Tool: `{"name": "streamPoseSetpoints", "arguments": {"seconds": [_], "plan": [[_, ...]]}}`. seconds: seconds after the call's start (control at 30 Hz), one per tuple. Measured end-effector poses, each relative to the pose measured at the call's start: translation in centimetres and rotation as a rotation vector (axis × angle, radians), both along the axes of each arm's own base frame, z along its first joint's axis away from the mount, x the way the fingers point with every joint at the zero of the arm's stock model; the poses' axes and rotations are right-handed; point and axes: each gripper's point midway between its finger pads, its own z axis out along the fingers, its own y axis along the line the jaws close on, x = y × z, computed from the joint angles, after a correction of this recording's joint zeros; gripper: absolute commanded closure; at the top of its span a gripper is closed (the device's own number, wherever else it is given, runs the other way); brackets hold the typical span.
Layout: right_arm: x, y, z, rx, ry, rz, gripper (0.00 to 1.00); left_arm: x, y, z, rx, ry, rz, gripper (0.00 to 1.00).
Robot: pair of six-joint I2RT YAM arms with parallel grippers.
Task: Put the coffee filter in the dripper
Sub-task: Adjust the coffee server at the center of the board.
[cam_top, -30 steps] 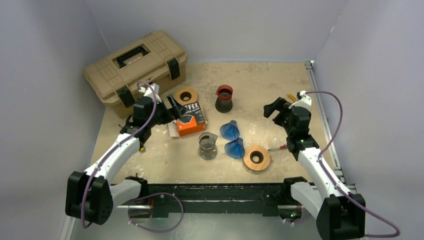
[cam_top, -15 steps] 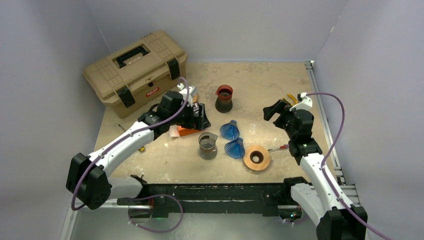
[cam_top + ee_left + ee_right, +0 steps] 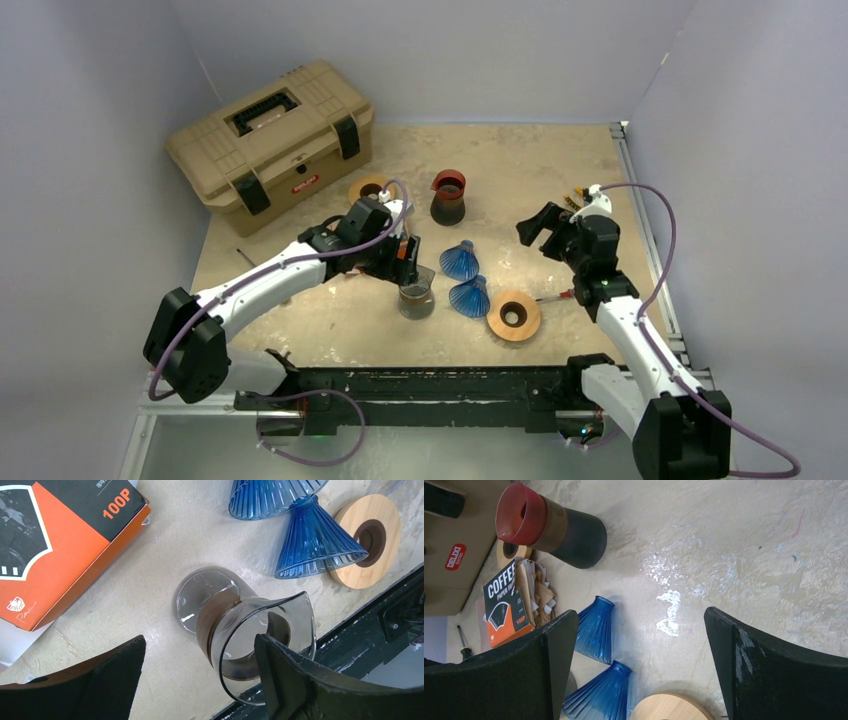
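Two blue ribbed drippers lie on their sides mid-table, one (image 3: 460,260) behind the other (image 3: 470,297); both also show in the left wrist view (image 3: 315,542) and the right wrist view (image 3: 596,627). The orange-and-black coffee filter box (image 3: 50,545) lies left of them, with brown paper filters (image 3: 536,592) sticking out of its end. My left gripper (image 3: 405,262) is open, over a clear glass carafe (image 3: 240,630) that shows between its fingers (image 3: 200,680). My right gripper (image 3: 535,225) is open and empty, above the table right of the drippers (image 3: 639,655).
A tan toolbox (image 3: 270,130) stands at the back left. A red-and-black carafe (image 3: 448,196) stands behind the drippers. One wooden ring (image 3: 514,315) lies by the near dripper, another (image 3: 370,187) behind the box. A screwdriver (image 3: 553,297) lies right of the near ring.
My left arm has swung right, from beside the filter box to over the glass carafe, and now covers the box in the top view. My right gripper has shifted slightly left.
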Motion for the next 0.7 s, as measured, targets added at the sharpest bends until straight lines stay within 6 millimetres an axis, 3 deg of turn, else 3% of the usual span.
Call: {"name": "streamPoseSetpoints", "arguments": {"seconds": [0.3, 0.53, 0.7], "plan": [[-0.2, 0.6, -0.9, 0.009, 0.036, 0.032, 0.01, -0.1, -0.1, -0.9, 0.023, 0.013, -0.016, 0.38], [0.1, 0.9, 0.5, 0.011, 0.01, 0.051, 0.01, 0.1, -0.2, -0.9, 0.018, 0.009, -0.015, 0.48], [0.0, 1.1, 0.6, 0.01, 0.009, 0.071, 0.01, 0.6, -0.7, -0.6, -0.004, -0.006, -0.008, 0.61]]}}
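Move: The server stands just under the left fingers: its middle is about 4 cm to the hand's right, 2 cm back and 6 cm lower, with the mouth near fingertip height. From the left hand, the coffee filter box lies about 10 cm ahead and 4 cm left; the near blue dripper 14 cm right and 2 cm back; the far blue dripper 12 cm right and 5 cm ahead. From the right hand, the server is some 25 cm left, 9 cm back and 9 cm lower. The left hand sinks only about 1 cm at the left part of the server's rim, then nearly stands there while its fingers keep closing, from about four fifths open to a bit under half, with one finger over or inside the mouth and the other outside the glass wall. Towards the end it eases about 1 cm forward and to the right with the wrist almost unturned, the gap narrowing around the wall, though whether a pad touches the glass can't be made out. ##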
